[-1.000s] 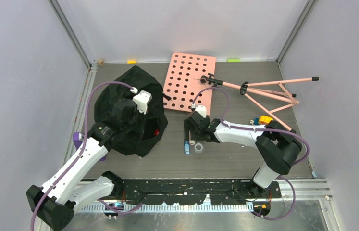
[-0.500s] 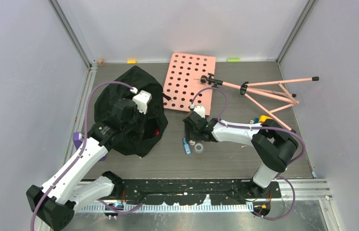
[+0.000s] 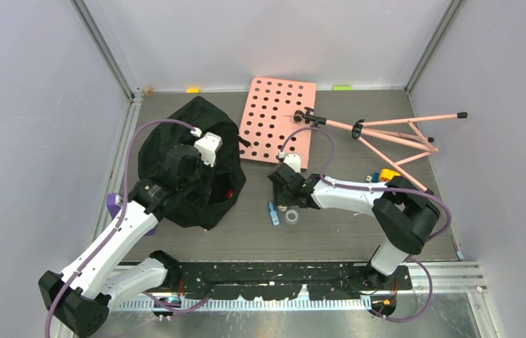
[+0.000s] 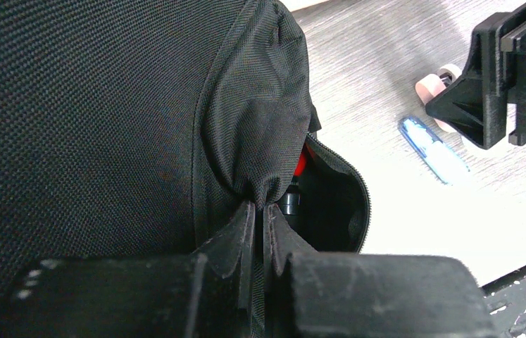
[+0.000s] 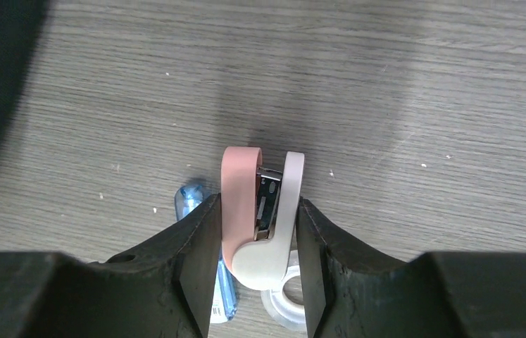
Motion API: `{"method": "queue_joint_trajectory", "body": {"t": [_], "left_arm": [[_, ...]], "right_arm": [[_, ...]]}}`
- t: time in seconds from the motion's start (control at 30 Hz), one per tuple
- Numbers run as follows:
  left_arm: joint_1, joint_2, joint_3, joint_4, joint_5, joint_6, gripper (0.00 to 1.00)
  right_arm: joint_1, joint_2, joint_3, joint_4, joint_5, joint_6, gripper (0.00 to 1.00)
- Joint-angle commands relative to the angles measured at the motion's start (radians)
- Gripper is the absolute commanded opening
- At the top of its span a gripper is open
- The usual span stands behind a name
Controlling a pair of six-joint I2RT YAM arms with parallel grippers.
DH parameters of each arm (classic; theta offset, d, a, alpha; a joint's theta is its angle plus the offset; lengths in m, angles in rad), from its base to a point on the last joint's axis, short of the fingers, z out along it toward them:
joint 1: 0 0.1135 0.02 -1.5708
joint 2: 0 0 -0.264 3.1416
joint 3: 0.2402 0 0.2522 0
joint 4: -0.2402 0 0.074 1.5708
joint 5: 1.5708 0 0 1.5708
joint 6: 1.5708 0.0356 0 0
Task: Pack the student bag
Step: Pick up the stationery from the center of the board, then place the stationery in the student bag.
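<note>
The student bag point(image 3: 189, 162) is a black fabric heap at the left, its zip mouth open toward the middle with something red point(image 3: 229, 192) inside. My left gripper point(image 4: 260, 211) is shut on a bunched fold of the student bag point(image 4: 105, 105) at the edge of that mouth. In the middle of the table a pink and white stapler point(image 5: 240, 190) stands between the fingers of my right gripper point(image 5: 258, 204), which press against both its sides. A blue pen point(image 5: 189, 201) and a clear tape roll point(image 5: 281, 296) lie just under the right gripper point(image 3: 282, 204).
A pink pegboard point(image 3: 279, 120) lies at the back centre, with an open pink tripod stand point(image 3: 386, 134) to its right. A small yellow item point(image 3: 388, 174) sits by the right arm. A purple object point(image 3: 113, 203) shows at the bag's left edge.
My right gripper has slid a little left and its jaws have closed in onto the stapler. The left arm and the bag have not moved.
</note>
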Motion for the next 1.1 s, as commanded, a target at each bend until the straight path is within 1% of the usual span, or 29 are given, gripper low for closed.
{"method": "queue_joint_trajectory", "body": {"t": [0.0,0.2,0.33,0.43,0.6,0.7,0.87,0.97,1.07], "left_arm": [[0.001,-0.016,0.004,0.025,-0.024,0.009,0.00],[0.001,-0.017,0.003,0.025,-0.021,0.009,0.00],[0.001,-0.018,0.005,0.025,-0.021,0.009,0.00],[0.001,-0.019,0.005,0.025,-0.021,0.008,0.00],[0.001,-0.020,0.005,0.025,-0.022,0.009,0.00],[0.002,-0.022,0.004,0.026,-0.021,0.009,0.00],[0.001,-0.023,0.004,0.026,-0.015,0.007,0.00],[0.001,-0.020,0.004,0.026,-0.008,0.006,0.00],[0.001,-0.019,0.005,0.027,-0.003,0.006,0.00]], "right_arm": [[0.005,-0.099,0.000,0.018,0.024,0.005,0.46],[0.019,-0.204,0.028,0.016,-0.029,-0.014,0.45],[0.063,-0.237,0.083,0.026,-0.051,-0.029,0.45],[0.115,-0.236,0.124,0.072,-0.063,-0.037,0.46],[0.185,-0.164,0.217,0.155,-0.093,-0.051,0.46],[0.209,-0.108,0.274,0.205,-0.116,-0.054,0.46],[0.234,-0.048,0.319,0.313,-0.138,-0.090,0.46],[0.234,-0.008,0.357,0.325,-0.141,-0.109,0.46],[0.233,0.020,0.391,0.303,-0.120,-0.123,0.46]]}}
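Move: The stapler is already between the right fingers. The bag's opening lies about 18 cm to the right hand's left, 3 cm back and roughly 11 cm up, with a red-topped jar showing inside, some 13 cm left and level fore-and-aft. The blue glue lies 3 cm back and 2 cm left, the tape roll 4 cm back and 3 cm right. From the left hand, the opening is about 4 cm back, 4 cm right and 7 cm below. Bring the right gripper with the stapler up off the table first, about 16 cm, then sweep it left some 18 cm, easing slightly back, to the bag's opening just below the left gripper. Swing the fingertips leftward by roughly 35 degrees on the way and keep the grip as it is. Hold the left gripper still, pinching the bag's fabric. ##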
